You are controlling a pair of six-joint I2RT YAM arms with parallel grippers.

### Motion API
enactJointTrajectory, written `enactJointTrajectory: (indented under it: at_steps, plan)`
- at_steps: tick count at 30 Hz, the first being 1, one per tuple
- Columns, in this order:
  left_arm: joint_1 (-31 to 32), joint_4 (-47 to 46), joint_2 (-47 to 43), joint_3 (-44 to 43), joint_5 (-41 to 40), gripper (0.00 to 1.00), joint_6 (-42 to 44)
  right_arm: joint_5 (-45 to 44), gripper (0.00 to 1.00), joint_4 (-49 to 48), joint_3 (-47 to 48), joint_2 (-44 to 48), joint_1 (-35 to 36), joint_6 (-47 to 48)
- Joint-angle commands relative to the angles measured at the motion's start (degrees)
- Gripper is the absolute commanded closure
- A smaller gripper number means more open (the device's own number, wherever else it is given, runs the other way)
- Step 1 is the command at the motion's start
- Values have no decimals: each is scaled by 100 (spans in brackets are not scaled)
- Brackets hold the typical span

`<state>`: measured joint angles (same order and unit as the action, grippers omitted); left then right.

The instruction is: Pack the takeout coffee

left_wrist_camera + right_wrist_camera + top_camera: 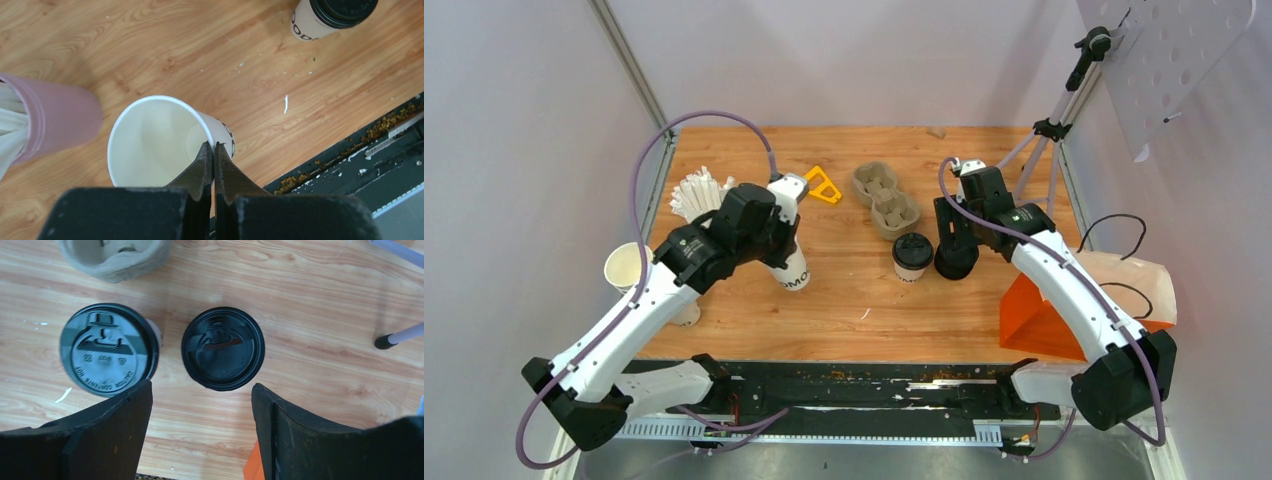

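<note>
One takeout coffee cup, white with a black lid, stands mid-table; it also shows in the left wrist view and the right wrist view. Just right of it lies a second black lid, and no cup body shows under it. My right gripper hangs open above this lid, holding nothing. My left gripper is shut on the rim of a lidless white cup, one finger inside the wall and one outside.
A grey-brown pulp carrier sits behind the lidded cup. A pink holder of white sticks and stacked cream cups stand at the left. There is a yellow piece, an orange bag and a tripod.
</note>
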<state>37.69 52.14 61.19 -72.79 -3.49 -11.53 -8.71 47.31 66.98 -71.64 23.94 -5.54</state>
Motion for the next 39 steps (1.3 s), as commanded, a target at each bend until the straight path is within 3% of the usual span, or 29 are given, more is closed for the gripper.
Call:
enactJointTrajectory:
  at_steps: [1, 15, 28, 34, 39]
  plan:
    - [435, -821, 45, 210, -430, 100, -192, -142, 30, -114, 95, -194, -233, 23]
    - [1419, -2789, 101, 2062, -733, 100, 22, 41, 49, -384, 253, -1232, -1088, -87]
    - [2356, -3541, 709, 2551, -1341, 94, 68, 1000, 59, -635, 79, -1360, -1198, -153]
    - [2551, -3613, 962, 2531, -1350, 88, 5, 1475, 61, -792, 49, -1348, -1190, -565]
    - [2674, -3458, 981, 2301, -1312, 72, -7, 1841, 64, -1113, -191, -1287, -1191, -981]
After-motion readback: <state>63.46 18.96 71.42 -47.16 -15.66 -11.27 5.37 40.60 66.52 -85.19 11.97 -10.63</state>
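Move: The left gripper holds the empty paper cup by its rim; the clear table spot for it lies about 9 cm to the right, roughly level ahead, some 24 cm down. The lidded cup stands some 25 cm right and 6 cm ahead, the pink straw holder about 12 cm left and 10 cm ahead. For the right gripper, the stack of black lids is about 3 cm ahead, 3 cm right and 13 cm below; the lidded cup is 7 cm left and 3 cm ahead. Bring the left gripper down about 14 cm and 11 cm right, easing back a little, to lower the held cup onto the open table short of the lidded cup, turning some 15 degrees clockwise and parting the fingers around the rim near the end. Meanwhile sink the right gripper 6 cm, forward and right over the lids, half closing; then swing it back left about 4 cm, rolling its left side up. ##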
